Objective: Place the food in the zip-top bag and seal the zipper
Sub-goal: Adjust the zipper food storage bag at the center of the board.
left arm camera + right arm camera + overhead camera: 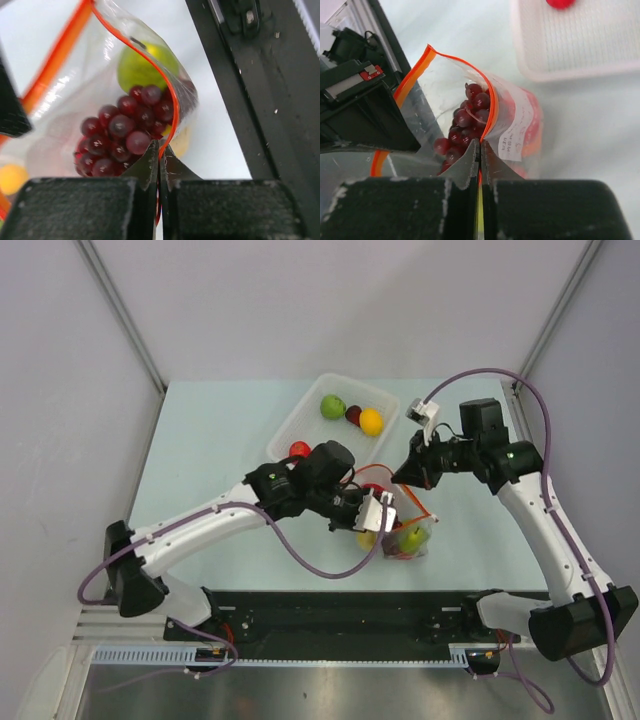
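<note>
The clear zip-top bag (408, 537) stands on the table between both arms. Inside it are dark purple grapes (120, 132), a green fruit (144, 65) and something yellow low down. The bag's mouth gapes, and the orange-red zipper (131, 46) curves along it. My left gripper (383, 509) (160, 148) is shut on one stretch of the zipper. My right gripper (404, 475) (480, 146) is shut on another stretch of the zipper (491, 107), above the grapes (467, 120). More food lies in the tray: a green fruit (333, 406), an orange (371, 421), a dark fruit (353, 415) and a red apple (299, 449).
The white translucent tray (312, 428) (590, 42) lies behind the bag, partly under the left arm. A black rail (260, 100) runs along the table's near edge, close to the bag. Grey walls enclose the table on three sides.
</note>
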`<state>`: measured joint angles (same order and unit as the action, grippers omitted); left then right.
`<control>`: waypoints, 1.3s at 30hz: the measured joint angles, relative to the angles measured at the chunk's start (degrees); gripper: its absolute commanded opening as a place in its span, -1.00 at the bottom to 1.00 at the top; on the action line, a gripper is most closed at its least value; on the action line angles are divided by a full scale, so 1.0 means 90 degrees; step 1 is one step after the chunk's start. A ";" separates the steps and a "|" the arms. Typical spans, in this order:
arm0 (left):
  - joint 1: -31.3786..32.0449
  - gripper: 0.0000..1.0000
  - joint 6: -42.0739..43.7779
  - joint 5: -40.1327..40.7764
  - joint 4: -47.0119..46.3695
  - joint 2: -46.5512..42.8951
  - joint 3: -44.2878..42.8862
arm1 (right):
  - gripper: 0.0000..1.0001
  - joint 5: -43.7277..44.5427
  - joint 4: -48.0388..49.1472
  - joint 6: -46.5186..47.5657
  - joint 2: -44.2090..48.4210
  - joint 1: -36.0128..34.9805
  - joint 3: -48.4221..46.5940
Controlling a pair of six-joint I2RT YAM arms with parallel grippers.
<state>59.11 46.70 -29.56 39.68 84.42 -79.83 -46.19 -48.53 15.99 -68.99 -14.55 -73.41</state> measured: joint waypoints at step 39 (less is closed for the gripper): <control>-0.1715 -1.00 -0.3942 -0.0015 -0.2164 -0.1464 0.2565 | 0.46 0.0163 0.1042 0.0964 0.2244 -0.0019 0.1532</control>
<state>43.68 11.22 -29.69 20.21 71.24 -56.75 -44.73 -39.16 24.67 -48.80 -14.72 -59.61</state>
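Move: Both closed hands still pinch the zipper bag's rim. The left hand has the near-left part; the middle of the filled bag lies about 9 cm to its right, level with it in depth and 8 cm below. The center spot lies roughly 10 cm straight below the left hand, and about 10 cm left, 9 cm back and 13 cm below the right hand. The white tub's middle is some 12 cm ahead, 15 cm left and 14 cm below the right hand. Up a few centimetres, then leftwards and down, both hands carry the bag by its rim towards the center spot, the left going about 6 cm left and the right 10. The right fingers then open, let go and back off about 12 cm to the right, rising slightly. The left keeps its pinch, turns some 35 degrees counter-clockwise overall, tips down and finishes 4 cm forward. ##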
